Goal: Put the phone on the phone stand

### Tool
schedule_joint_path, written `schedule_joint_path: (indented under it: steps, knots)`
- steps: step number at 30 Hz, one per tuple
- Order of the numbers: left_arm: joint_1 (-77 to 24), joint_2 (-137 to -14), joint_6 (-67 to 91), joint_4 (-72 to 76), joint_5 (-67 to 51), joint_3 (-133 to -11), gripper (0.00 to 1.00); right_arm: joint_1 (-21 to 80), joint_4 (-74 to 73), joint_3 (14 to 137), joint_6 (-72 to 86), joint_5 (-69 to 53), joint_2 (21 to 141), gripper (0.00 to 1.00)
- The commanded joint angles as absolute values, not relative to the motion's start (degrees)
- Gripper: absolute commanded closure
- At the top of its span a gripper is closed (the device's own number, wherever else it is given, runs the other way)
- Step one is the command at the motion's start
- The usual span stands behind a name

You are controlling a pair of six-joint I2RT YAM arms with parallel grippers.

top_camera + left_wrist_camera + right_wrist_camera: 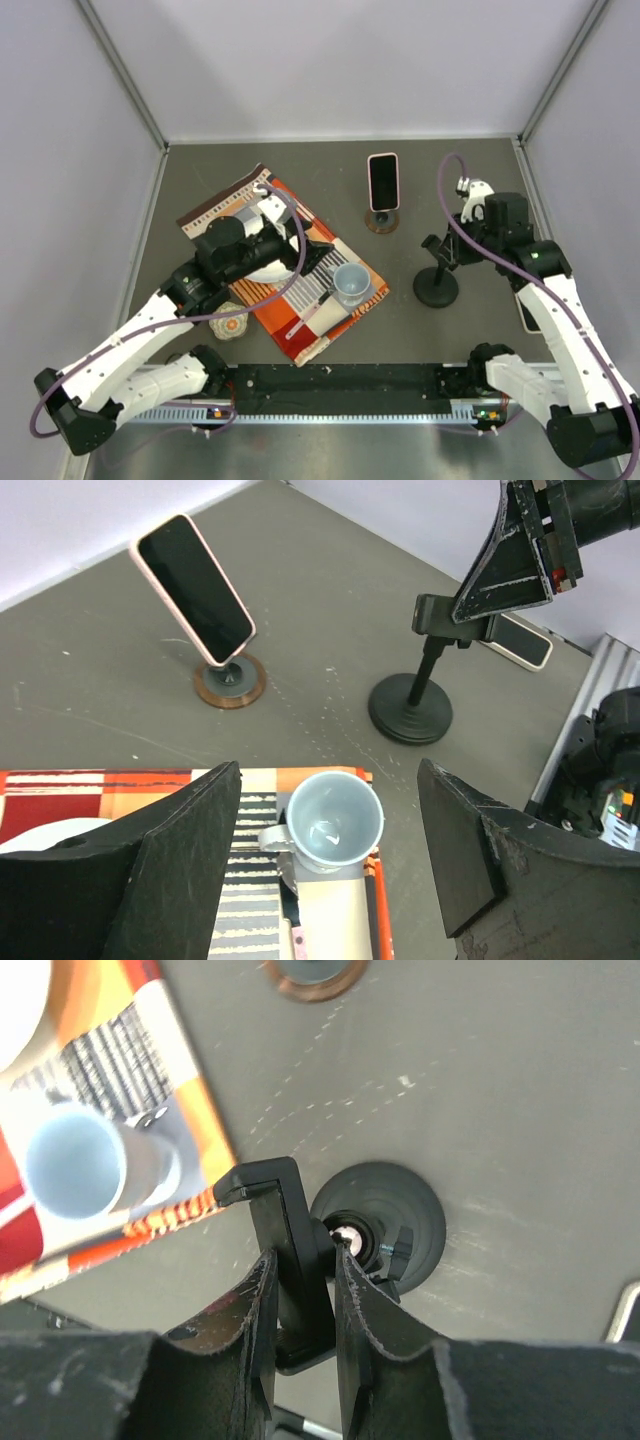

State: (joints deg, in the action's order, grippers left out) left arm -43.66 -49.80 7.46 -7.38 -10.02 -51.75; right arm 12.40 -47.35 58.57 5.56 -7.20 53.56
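Note:
A black phone stand (pixel 436 288) with a round base stands at the right of the table. My right gripper (pixel 447 250) is shut on its clamp cradle (pixel 290 1230), one finger on each side, above the base (pixel 400 1210). A phone in a pink case (pixel 382 181) leans on a separate small stand with a brown round base (pixel 381 221) at the back. A second phone in a pale case (pixel 522 643) lies flat on the table under the right arm, mostly hidden in the top view. My left gripper (pixel 327 780) hangs open above the cloth with nothing in it.
A striped orange, red and white cloth (pixel 300 325) lies left of centre with a pale blue cup (pixel 350 283), a white dish (pixel 262 272) and a knife (pixel 290 920) on it. A small round item (pixel 228 323) sits beside the cloth. Grey walls enclose the table.

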Motion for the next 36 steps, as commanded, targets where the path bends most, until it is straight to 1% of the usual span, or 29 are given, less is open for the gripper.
schedule_joint_path:
  steps: [1, 4, 8, 11, 12, 14, 17, 21, 26, 27, 28, 36]
  knots:
    - [-43.86, -52.03, 8.09, -6.15, -17.73, -54.67, 0.25, 13.53, -46.14, 58.10, -2.71, -22.38, 48.61, 1.00]
    - [-43.94, -54.22, 8.79, -5.98, -22.47, -55.28, 0.28, 14.32, -46.14, 57.05, -5.44, -27.93, 46.15, 1.00]
    - [-44.56, -58.78, 11.07, -4.31, -28.82, -56.34, 0.32, 18.80, -46.05, 55.90, -6.94, -30.32, 45.35, 1.00]
    - [-47.10, -62.91, 13.70, -3.78, -27.35, -58.53, 0.34, 24.06, -46.84, 54.85, -8.87, -27.17, 45.26, 1.00]
    - [-47.81, -64.15, 15.19, -4.74, -26.73, -60.45, 0.35, 25.30, -47.02, 54.67, -8.96, -24.37, 45.26, 1.00]
    - [-49.22, -67.57, 16.78, -5.88, -25.84, -62.57, 0.38, 26.71, -47.55, 54.32, -9.67, -22.86, 45.27, 1.00]
    - [-50.97, -70.56, 19.86, -3.79, -26.54, -63.72, 0.38, 27.24, -47.72, 54.05, -10.54, -21.01, 44.30, 1.00]
    - [-54.49, -74.00, 18.82, -0.70, -28.38, -64.50, 0.34, 27.86, -47.72, 54.32, -10.99, -20.92, 44.30, 1.00]
    - [-57.21, -79.88, 15.65, -1.67, -28.04, -66.88, 0.34, 27.95, -47.64, 54.32, -10.63, -21.88, 44.82, 1.00]
    - [-57.30, -80.59, 15.21, -1.67, -27.78, -67.32, 0.35, 27.95, -47.55, 54.32, -10.63, -21.80, 44.91, 1.00]
    - [-57.30, -81.29, 15.12, -1.76, -27.43, -67.59, 0.39, 28.12, -47.64, 54.32, -10.55, -21.62, 44.91, 1.00]
    - [-57.30, -86.04, 14.15, -0.44, -27.33, -68.99, 0.45, 28.13, -47.55, 54.58, -10.28, -21.27, 44.91, 0.97]
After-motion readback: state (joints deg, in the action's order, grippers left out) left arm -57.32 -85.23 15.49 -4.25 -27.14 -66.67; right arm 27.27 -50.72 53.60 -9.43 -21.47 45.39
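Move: The right hand grips the head of the black stand; the spot it is taken to lies about 8 cm back and 7 cm to its left. From the left hand, that head is some 26 cm to the right, about 2 cm farther out and 12 cm lower. The blue mug sits about 7 cm to the left hand's right, 3 cm ahead and 25 cm below; the phone, already on its stand, is about 20 cm ahead, 13 cm right, 13 cm below. Still pinching the black stand's head, the right hand draws it back and left about 8 and 7 cm, swinging some 35 degrees counter-clockwise, then holds it there. Meanwhile the left hand sweeps about 16 cm right over the mug's side of the table, sinking 9 cm and easing back 5, turning clockwise and tipping down; its fingers narrow partway, coming close around the head's free end, with no contact to be made out. ##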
